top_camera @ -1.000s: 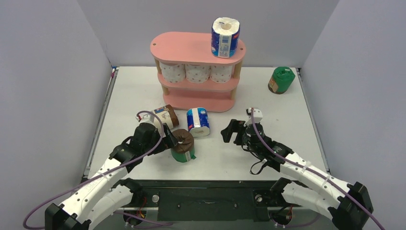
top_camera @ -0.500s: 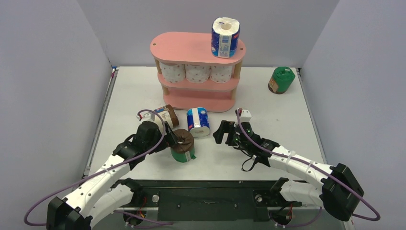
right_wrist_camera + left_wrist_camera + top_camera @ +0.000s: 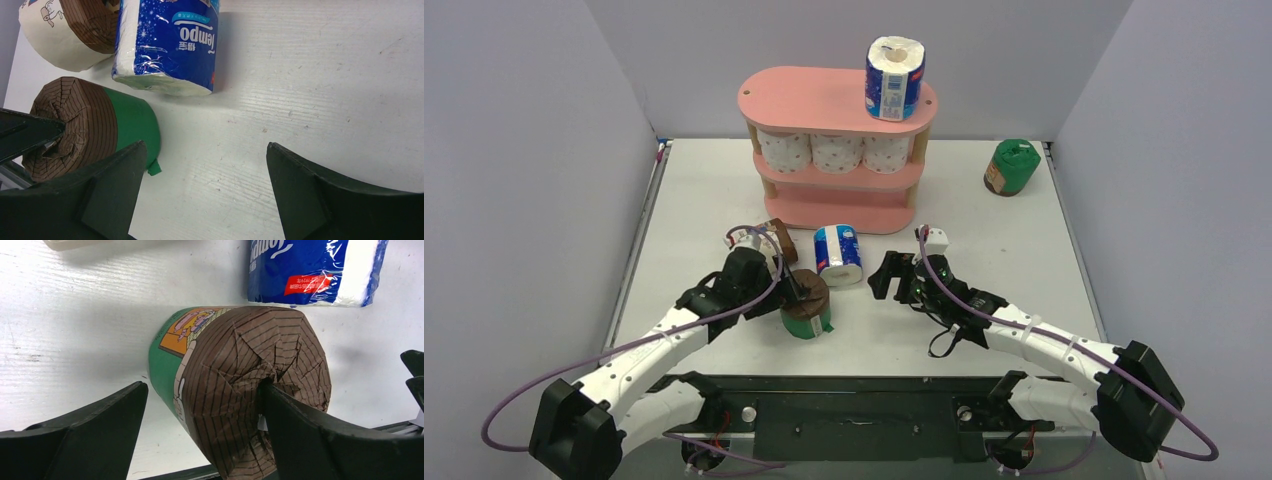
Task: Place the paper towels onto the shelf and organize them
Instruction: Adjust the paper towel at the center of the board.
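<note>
A green roll with a brown striped end stands near the table's front. My left gripper is open astride its wall: one finger sits in the core hole, and the other stands just clear of the green side. A blue-and-white roll lies behind it, with a beige-and-brown roll to its left. My right gripper is open over bare table, right of the blue roll. The pink shelf holds three dotted white rolls on its middle tier and a blue roll on top.
A second green roll stands alone at the far right of the table. Grey walls close in both sides and the back. The arms' black base rail runs along the near edge.
My left gripper slid forward onto the green roll, one finger entering its core, and its jaws narrowed a little. My right arm swung left toward the blue roll, then held still.
</note>
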You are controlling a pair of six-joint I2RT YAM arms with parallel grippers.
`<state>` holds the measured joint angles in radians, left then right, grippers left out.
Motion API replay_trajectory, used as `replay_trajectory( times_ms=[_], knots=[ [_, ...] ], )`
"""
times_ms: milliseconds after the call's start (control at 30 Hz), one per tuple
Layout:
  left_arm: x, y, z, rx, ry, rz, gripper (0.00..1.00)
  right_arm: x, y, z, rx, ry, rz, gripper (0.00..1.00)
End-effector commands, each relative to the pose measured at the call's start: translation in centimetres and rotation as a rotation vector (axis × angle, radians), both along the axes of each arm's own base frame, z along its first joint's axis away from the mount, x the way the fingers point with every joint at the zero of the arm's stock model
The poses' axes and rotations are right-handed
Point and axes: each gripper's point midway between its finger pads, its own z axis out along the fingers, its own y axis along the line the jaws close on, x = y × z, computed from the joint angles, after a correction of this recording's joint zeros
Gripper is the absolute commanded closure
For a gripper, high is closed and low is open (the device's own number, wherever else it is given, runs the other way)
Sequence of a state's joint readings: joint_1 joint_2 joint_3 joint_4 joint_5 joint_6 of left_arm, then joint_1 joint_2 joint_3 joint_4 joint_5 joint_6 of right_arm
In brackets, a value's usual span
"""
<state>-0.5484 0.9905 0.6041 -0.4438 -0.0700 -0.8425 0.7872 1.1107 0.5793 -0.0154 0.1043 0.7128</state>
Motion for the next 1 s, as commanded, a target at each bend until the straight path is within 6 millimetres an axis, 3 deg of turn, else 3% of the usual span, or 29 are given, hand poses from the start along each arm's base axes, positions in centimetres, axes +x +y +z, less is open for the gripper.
replay_trajectory(
  times_ms=[0, 433, 833, 967],
  knots=[
    [1.6, -1.3, 2.5, -0.030, -0.075, -0.035, 0.20, 0.4, 0.2, 1.7, 0.040, -0.052, -0.009, 0.15],
    [0.7, -2.6, 1.0, -0.045, -0.027, -0.113, 0.35, 0.2, -0.5, 2.0, 0.011, -0.050, -0.024, 0.15],
    [0.4, -2.7, 4.7, -0.120, -0.145, -0.131, 0.62, 0.6, -2.0, 4.2, -0.020, -0.105, -0.065, 0.15],
    [0.4, -3.1, 7.5, -0.166, -0.196, -0.154, 0.67, 0.7, -2.9, 5.3, -0.027, -0.137, -0.094, 0.15]
  ],
)
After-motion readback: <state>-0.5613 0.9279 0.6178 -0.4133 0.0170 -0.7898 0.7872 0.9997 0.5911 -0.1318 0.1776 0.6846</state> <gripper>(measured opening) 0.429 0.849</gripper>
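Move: The left hand is open over the near wall of the upright brown-topped green roll, whose middle is about 4 cm to its right, level with it fore and aft, and some 4 cm lower. The blue roll lies about 12 cm ahead and 10 cm right of this hand, the cream roll about 14 cm ahead and 4 cm left, both around 4 cm lower. From the right hand the green roll is some 16 cm left, 2 cm back and 7 cm down. Closing about half way, the left hand first eases 2 cm right and slightly down onto the green roll, pinching its wall with one finger in the core and the other on the left outside, then rises about 3.5 cm, turning slightly clockwise. The empty, open right hand backs off about 2 cm to the right and rises a little. ##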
